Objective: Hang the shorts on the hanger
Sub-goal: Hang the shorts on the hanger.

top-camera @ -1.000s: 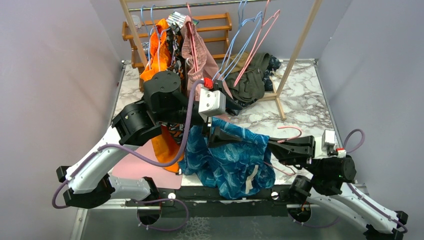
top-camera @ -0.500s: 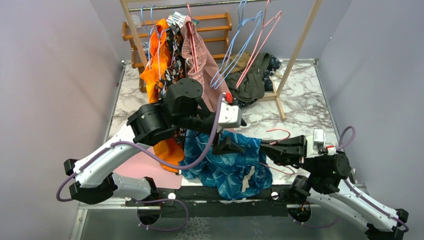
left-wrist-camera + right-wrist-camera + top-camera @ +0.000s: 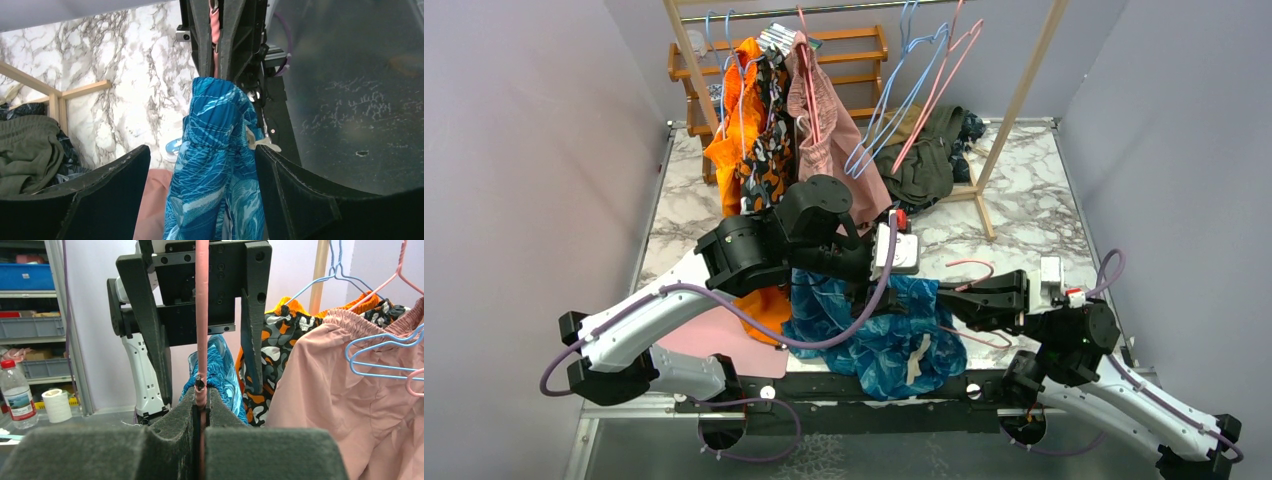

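Observation:
The teal leaf-print shorts (image 3: 884, 335) hang bunched over the pink hanger (image 3: 972, 265) near the table's front edge. My right gripper (image 3: 952, 298) is shut on the hanger's thin pink bar (image 3: 201, 330), which rises between its pads (image 3: 175, 415). My left gripper (image 3: 886, 292) comes from the left and straddles the shorts (image 3: 215, 165) with its jaws wide. Its left finger (image 3: 107, 185) stands clear of the cloth and its right finger (image 3: 295, 190) is at the cloth's edge. The white drawstring (image 3: 260, 145) shows beside the shorts.
A wooden rack (image 3: 1019, 95) at the back carries light blue hangers (image 3: 894, 110), dusty-pink shorts (image 3: 829, 130) and orange-black shorts (image 3: 759, 150). An olive garment (image 3: 924, 165) lies on the marble table (image 3: 1024, 200). A pink sheet (image 3: 699, 335) and orange cloth (image 3: 759, 300) lie front left.
My left arm swung right and nearer the front edge, bringing its jaws down around the shorts and slightly narrower. My right gripper drifted left with the hanger.

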You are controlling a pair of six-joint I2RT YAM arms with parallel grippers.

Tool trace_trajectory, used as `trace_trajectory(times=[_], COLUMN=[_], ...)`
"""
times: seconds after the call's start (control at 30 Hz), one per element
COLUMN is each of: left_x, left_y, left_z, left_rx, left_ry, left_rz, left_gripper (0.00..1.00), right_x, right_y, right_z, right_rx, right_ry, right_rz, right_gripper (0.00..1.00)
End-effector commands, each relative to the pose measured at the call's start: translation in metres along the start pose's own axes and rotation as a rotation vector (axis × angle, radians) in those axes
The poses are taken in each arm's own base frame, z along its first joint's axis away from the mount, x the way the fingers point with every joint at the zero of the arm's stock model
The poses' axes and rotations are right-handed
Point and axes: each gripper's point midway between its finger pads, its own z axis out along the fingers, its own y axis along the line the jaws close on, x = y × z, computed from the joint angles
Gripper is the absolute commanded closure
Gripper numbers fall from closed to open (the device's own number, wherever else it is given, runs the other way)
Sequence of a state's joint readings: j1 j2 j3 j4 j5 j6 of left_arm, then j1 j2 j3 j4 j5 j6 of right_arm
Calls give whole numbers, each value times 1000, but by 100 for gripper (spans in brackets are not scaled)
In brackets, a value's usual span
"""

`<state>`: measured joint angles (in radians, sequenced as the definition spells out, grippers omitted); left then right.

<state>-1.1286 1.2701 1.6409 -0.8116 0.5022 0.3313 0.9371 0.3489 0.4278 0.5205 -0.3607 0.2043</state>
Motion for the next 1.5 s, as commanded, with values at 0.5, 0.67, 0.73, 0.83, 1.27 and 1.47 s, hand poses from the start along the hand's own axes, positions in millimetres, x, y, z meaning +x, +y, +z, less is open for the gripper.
trace_trajectory(times=[0.5, 0.67, 0.73, 0.83, 1.27, 1.47], left_x=[29, 35, 37, 40, 43, 41], left_y=[4, 3, 2, 0, -6, 0], left_z=[13, 16, 16, 18, 18, 11], left_rx=[-4, 5, 9, 20, 48, -4], left_ry=[92, 109, 113, 119, 117, 117], left_rz=[11, 5, 2, -5, -18, -7], left_gripper=[58, 82, 91, 93, 100, 100], right_x=[-7, -10, -10, -12, -12, -8], right_y=[12, 14, 16, 17, 21, 18], right_z=[5, 7, 7, 8, 14, 17], right_rx=[-77, -89, -96, -108, -138, -121], right_ry=[4, -1, 0, -3, 7, 69], right_rz=[-22, -23, -21, -18, -4, 8], right_gripper=[99, 99, 99, 99, 99, 85])
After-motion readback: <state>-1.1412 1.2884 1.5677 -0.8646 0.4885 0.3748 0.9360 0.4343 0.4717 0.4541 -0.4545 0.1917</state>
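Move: The blue shorts' waistband, bunched at the right gripper's fingertips, lies about 3 cm to the left hand's right and 4 cm below it, neither ahead nor behind. Some 4 cm farther right of it is the pink hanger wire, in the right fingers. The hanging pink shorts are roughly 20 cm ahead of the left hand and 9 cm to its left. From the right hand, the waistband sits about 4 cm left and 1 cm below. Down goes the left hand, about 4.5 cm onto the blue shorts, its wide-open fingers coming in on either side of the cloth, tipping slightly steeper, and closing until they pinch it just below the waistband's edge; near the end they ease open briefly, then shut again. The right hand, still gripping the pink hanger, edges some 2 cm left and 2 cm down towards the left gripper, its upward slant flattening a little. ##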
